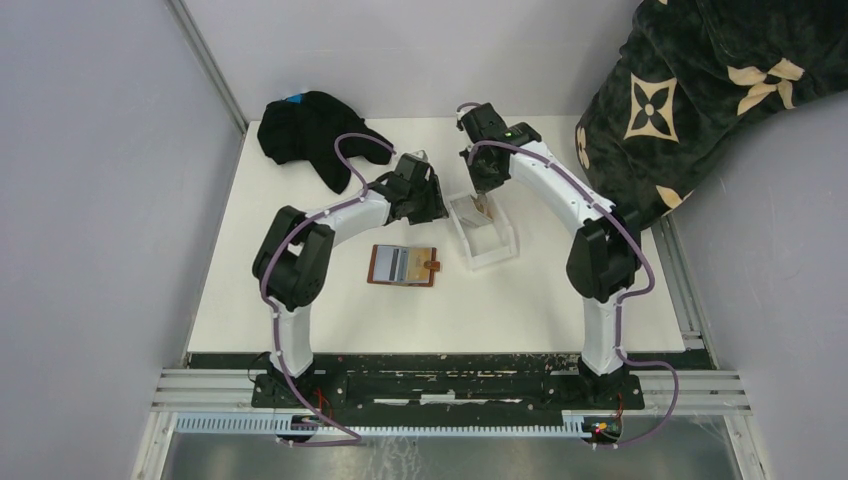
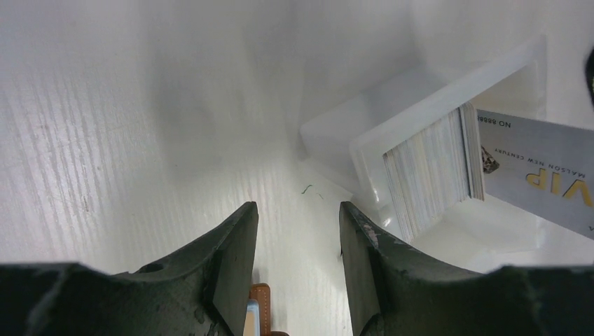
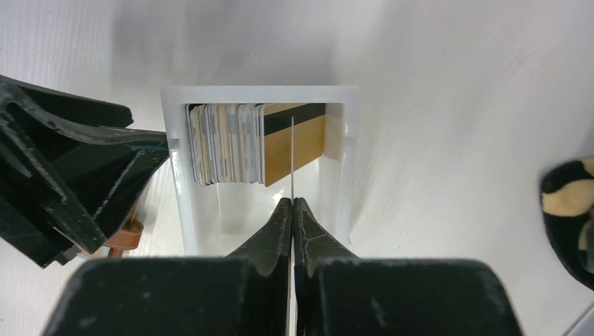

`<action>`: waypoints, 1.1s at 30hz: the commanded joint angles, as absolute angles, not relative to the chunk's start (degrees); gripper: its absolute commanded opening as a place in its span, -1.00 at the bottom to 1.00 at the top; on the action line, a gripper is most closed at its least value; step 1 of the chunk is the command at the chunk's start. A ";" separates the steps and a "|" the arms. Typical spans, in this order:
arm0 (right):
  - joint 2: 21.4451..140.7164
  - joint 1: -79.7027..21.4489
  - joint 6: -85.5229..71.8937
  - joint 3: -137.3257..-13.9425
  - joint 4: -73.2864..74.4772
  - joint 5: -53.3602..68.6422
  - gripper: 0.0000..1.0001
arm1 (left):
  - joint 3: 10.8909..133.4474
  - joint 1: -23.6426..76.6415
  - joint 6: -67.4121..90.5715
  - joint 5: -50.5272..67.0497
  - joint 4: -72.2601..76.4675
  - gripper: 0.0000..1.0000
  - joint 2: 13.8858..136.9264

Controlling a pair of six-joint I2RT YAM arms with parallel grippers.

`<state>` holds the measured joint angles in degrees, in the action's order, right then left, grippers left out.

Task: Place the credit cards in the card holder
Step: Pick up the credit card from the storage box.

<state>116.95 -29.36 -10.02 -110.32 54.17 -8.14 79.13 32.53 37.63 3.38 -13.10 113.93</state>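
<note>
My right gripper [image 3: 291, 201] is shut on one credit card [image 3: 291, 164], seen edge-on as a thin line above the clear tray [image 3: 175, 175]. The left wrist view shows the same card's [image 2: 539, 168] greyish face with gold lettering. A stack of credit cards [image 3: 224, 143] stands on edge in the tray, a gold one [image 3: 308, 136] at its right end. The brown card holder [image 1: 403, 265] lies open on the table, left of the tray [image 1: 497, 250]. My left gripper [image 2: 299, 210] hangs open and holds nothing, between card holder [image 2: 260, 308] and tray [image 1: 483, 205], close beside the right gripper.
A black cloth [image 1: 310, 130] lies at the table's far left corner. A dark patterned blanket [image 1: 700, 90] hangs over the far right edge. Grey walls close in the left and back sides.
</note>
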 commanded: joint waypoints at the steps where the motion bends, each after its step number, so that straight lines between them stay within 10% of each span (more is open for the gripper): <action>1: 110.19 -29.61 -10.33 -110.80 54.06 -12.65 -0.98 | 78.18 31.73 34.10 4.08 -8.76 0.09 107.47; 33: 77.23 -27.24 -24.21 -76.16 46.08 35.67 -0.98 | 50.62 29.54 30.62 50.64 12.31 0.18 77.49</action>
<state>80.64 -27.99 -21.91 -76.51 50.59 27.86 51.42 29.39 31.83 43.20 11.90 80.01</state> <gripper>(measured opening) 0.017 0.587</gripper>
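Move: The silver VIP card, already pinched in the right fingers, hangs about 3 cm below the right hand point and lies some 9 cm right, 3 cm ahead and 5 cm above the left hand. From the right hand, the half-open left gripper is about 10 cm left, 2 cm back and 8 cm lower. The storage box's middle is 4 cm back, straight below by 11 cm; the open card holder is roughly 11 cm back, 17 cm left and 14 cm down. The silver card goes up off the storage box, then mostly back towards the robot, about 18 cm, in the right hand's kept pinch, while that wrist rolls some 35 degrees so the fingers swing to point down-left. The left hand rises too, then draws back, ending about 16 cm higher; its fingers stay half open and swing rightwards, closing in on the card. ##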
